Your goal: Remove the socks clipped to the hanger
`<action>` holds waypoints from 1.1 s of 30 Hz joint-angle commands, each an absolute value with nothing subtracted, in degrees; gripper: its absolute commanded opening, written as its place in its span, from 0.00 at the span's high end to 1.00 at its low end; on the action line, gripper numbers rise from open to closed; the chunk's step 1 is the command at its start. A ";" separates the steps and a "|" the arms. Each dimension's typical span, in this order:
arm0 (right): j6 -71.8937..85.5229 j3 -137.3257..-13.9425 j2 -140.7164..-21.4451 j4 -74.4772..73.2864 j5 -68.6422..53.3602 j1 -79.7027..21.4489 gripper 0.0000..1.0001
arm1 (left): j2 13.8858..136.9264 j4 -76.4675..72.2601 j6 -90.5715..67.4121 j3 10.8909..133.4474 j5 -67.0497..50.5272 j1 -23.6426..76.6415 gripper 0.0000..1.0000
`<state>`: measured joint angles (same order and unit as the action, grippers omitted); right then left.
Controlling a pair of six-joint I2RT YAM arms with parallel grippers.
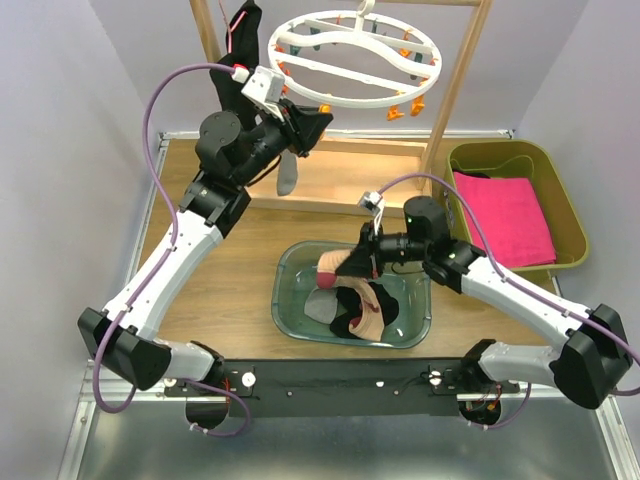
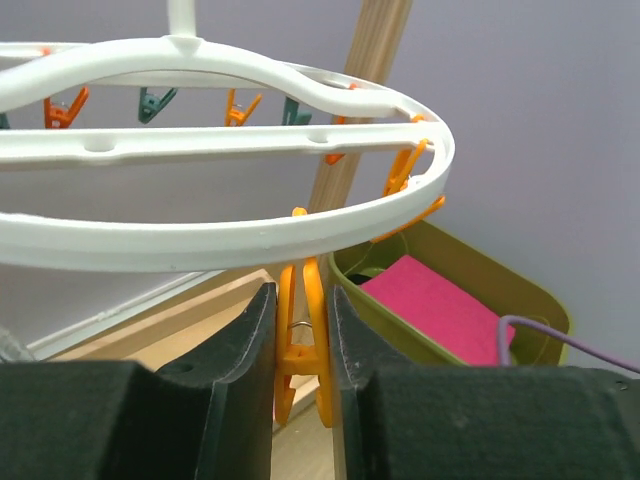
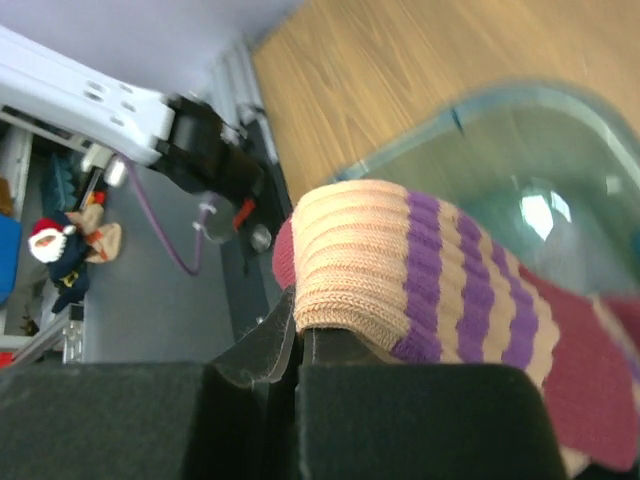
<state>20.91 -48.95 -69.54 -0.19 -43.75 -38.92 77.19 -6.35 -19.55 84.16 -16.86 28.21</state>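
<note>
The hanger (image 1: 350, 60) is a white ring with orange and teal pegs, hung at the top centre. At its near-left rim my left gripper (image 1: 318, 122) is shut on an orange peg (image 2: 303, 345) hanging from the rim (image 2: 250, 235). A grey sock (image 1: 288, 178) dangles below that gripper; what holds it is hidden. Over the tub my right gripper (image 1: 355, 262) is shut on the cuff of a tan and purple striped sock (image 3: 430, 270) with a maroon foot. Other socks (image 1: 365, 318) lie in the tub.
A clear green tub (image 1: 290, 262) sits mid-table. An olive bin (image 1: 560, 200) with a folded pink cloth (image 1: 505, 215) stands at the right. A black garment (image 1: 240, 45) hangs at the top left, beside the wooden posts (image 1: 455, 90).
</note>
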 commanded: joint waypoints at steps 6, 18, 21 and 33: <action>18.55 -44.38 -65.66 -11.95 -28.31 -39.02 0.44 | 74.18 -6.86 -20.57 83.85 -14.59 34.89 1.00; 15.03 -54.92 -73.64 -3.71 -19.08 -39.02 0.09 | 73.83 -6.68 -20.39 84.11 -14.59 36.56 1.00; 12.84 -56.51 -78.91 6.65 -18.81 -39.02 0.05 | 74.00 -6.68 -20.48 84.20 -15.20 37.00 1.00; 10.81 -70.82 -100.97 34.62 -18.10 -39.38 0.00 | 73.74 -5.98 -19.78 84.90 -15.12 37.97 1.00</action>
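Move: The striped sock in the right hand is bound for the tub, whose centre lies about 2 cm ahead of that hand, 2 cm to its right and 17 cm below; the sock pile is at its middle. The grey sock still hanging is some 22 cm ahead of the right hand, 14 cm left and 10 cm above. From the left hand, pinching an orange clip, it hangs about 4 cm ahead, 7 cm left and 15 cm lower, with the hanger's middle about 12 cm ahead, 7 cm right and 3 cm above. The right hand dips about 6 cm and edges a few centimetres right over the tub, its fingers tipping down and opening wide to let go of the striped sock, then swings some 16 cm forward and 9 cm left, rising about 4 cm and levelling back as it turns clockwise towards the hanging grey sock, fingers open. Meanwhile the left hand keeps its pinch on the orange clip and draws the hanger's near edge some 5 cm back and to the right, easing off midway. ##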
